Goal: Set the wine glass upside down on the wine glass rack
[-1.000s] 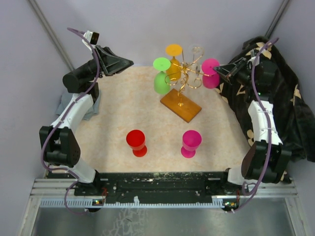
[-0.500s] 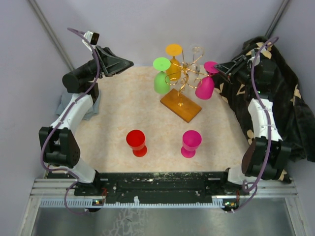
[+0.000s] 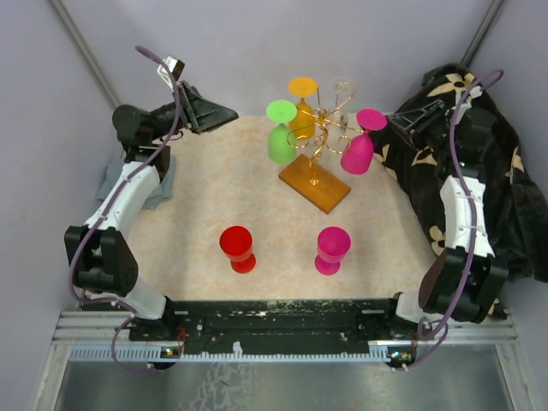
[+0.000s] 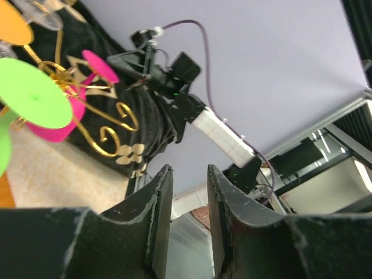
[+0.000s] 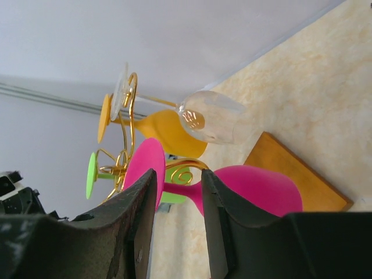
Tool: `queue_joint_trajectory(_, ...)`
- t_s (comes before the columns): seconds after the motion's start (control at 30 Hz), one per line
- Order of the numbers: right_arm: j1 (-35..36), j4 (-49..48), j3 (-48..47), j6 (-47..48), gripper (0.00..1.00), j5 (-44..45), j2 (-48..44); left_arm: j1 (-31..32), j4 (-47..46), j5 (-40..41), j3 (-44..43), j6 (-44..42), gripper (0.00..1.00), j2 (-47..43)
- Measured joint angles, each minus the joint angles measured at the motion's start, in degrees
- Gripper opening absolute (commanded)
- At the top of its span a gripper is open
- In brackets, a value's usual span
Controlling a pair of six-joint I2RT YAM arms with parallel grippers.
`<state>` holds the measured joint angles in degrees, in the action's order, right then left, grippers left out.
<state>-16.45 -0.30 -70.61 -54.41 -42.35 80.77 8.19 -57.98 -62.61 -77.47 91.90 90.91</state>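
Note:
The gold wire wine glass rack [image 3: 322,128] stands on its amber base [image 3: 314,185] at the back middle of the table. A pink wine glass [image 3: 358,152] hangs upside down from the rack's right arm, its foot [image 5: 141,168] on the wire and its bowl [image 5: 256,186] below. My right gripper [image 3: 401,120] is just right of it, open and clear of the glass; the stem shows beyond its fingertips [image 5: 145,192]. My left gripper [image 3: 228,114] hovers left of the rack, open with nothing between its fingers [image 4: 163,192].
Green [image 3: 280,141], orange [image 3: 301,120] and clear [image 5: 212,122] glasses also hang on the rack. A red glass [image 3: 237,248] and a magenta glass [image 3: 332,249] stand on the table in front. A black patterned cloth [image 3: 484,180] lies at right, a grey cloth [image 3: 163,187] at left.
My right gripper opened and drew back to the right, leaving the pink glass hanging bowl-down on the rack. My left arm shifted slightly down and right.

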Motion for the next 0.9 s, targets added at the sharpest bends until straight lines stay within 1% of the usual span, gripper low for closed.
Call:
queue_joint_trajectory(0.07,-0.37,1.99,0.0,0.7,0.37,1.4,-1.9,-0.09,9.22,-0.44,-0.7,-6.58,0.36,-0.85)
queue_joint_trajectory(0.13,-0.61,4.04,0.0,1.68,0.37,2.69,-4.31,-0.09,21.92,-0.17,-2.71,-15.45,0.37,-1.75)
queue_joint_trajectory(0.23,-0.61,7.21,-0.46,3.41,0.37,4.37,-8.52,-0.09,40.13,1.75,-6.69,-28.09,0.37,-2.67)
queue_joint_trajectory(0.3,-0.61,7.74,-0.85,4.09,0.37,4.87,-10.6,-0.09,50.56,3.65,-8.96,-35.82,0.37,-3.17)
queue_joint_trajectory(0.4,-0.61,8.15,-1.07,4.76,0.37,5.01,-13.64,0.42,65.59,8.79,-10.88,-47.1,0.37,-4.31)
queue_joint_trajectory(0.47,-0.59,8.26,-1.07,5.03,0.37,5.01,-15.19,0.92,73.13,12.94,-11.02,-52.74,0.37,-4.98)
queue_joint_trajectory(0.57,-0.42,8.33,-1.07,5.42,0.37,4.98,-16.63,3.8,85.42,21.0,-10.91,-61.33,0.37,-5.55)
queue_joint_trajectory(0.6,-0.22,8.35,-1.07,5.46,0.37,4.96,-16.9,4.02,86.01,21.44,-10.88,-61.77,0.37,-5.55)
queue_joint_trajectory(0.7,-0.15,8.44,-1.07,5.66,0.37,4.96,-17.09,7.52,92.61,28.04,-8.31,-66.64,0.36,-7.17)
queue_joint_trajectory(0.9,-0.15,8.44,-1.03,5.73,0.37,4.9,-17.33,12.74,102.9,38.69,-2.05,-72.13,0.35,-13.51)
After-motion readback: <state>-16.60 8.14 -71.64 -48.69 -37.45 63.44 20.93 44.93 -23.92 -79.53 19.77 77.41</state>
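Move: The red glass stands upright some 14 cm back and 34 cm below the left hand, about 1 cm to its left. The standing pink glass is 21 cm to the right of the red one, level with it; the hanging green glass is 9 cm ahead of the left hand, 8 cm right and 17 cm below. The freshly hung pink glass lies about 5 cm left, 2 cm back and 4 cm below the right hand; the rack's hub is roughly 16 cm left, 1 cm back, 3 cm below. Towards the red glass the left hand sinks about 20 cm, first reaching slightly forward, then drawing back, while its wrist rolls some 60 degrees so the fingers, pointing right and a little up before, now slant down, right and forward. The hung pink glass, already released, is left behind as the open right hand rises 8 cm and backs off 7 cm, tipping up slightly before it stops. ##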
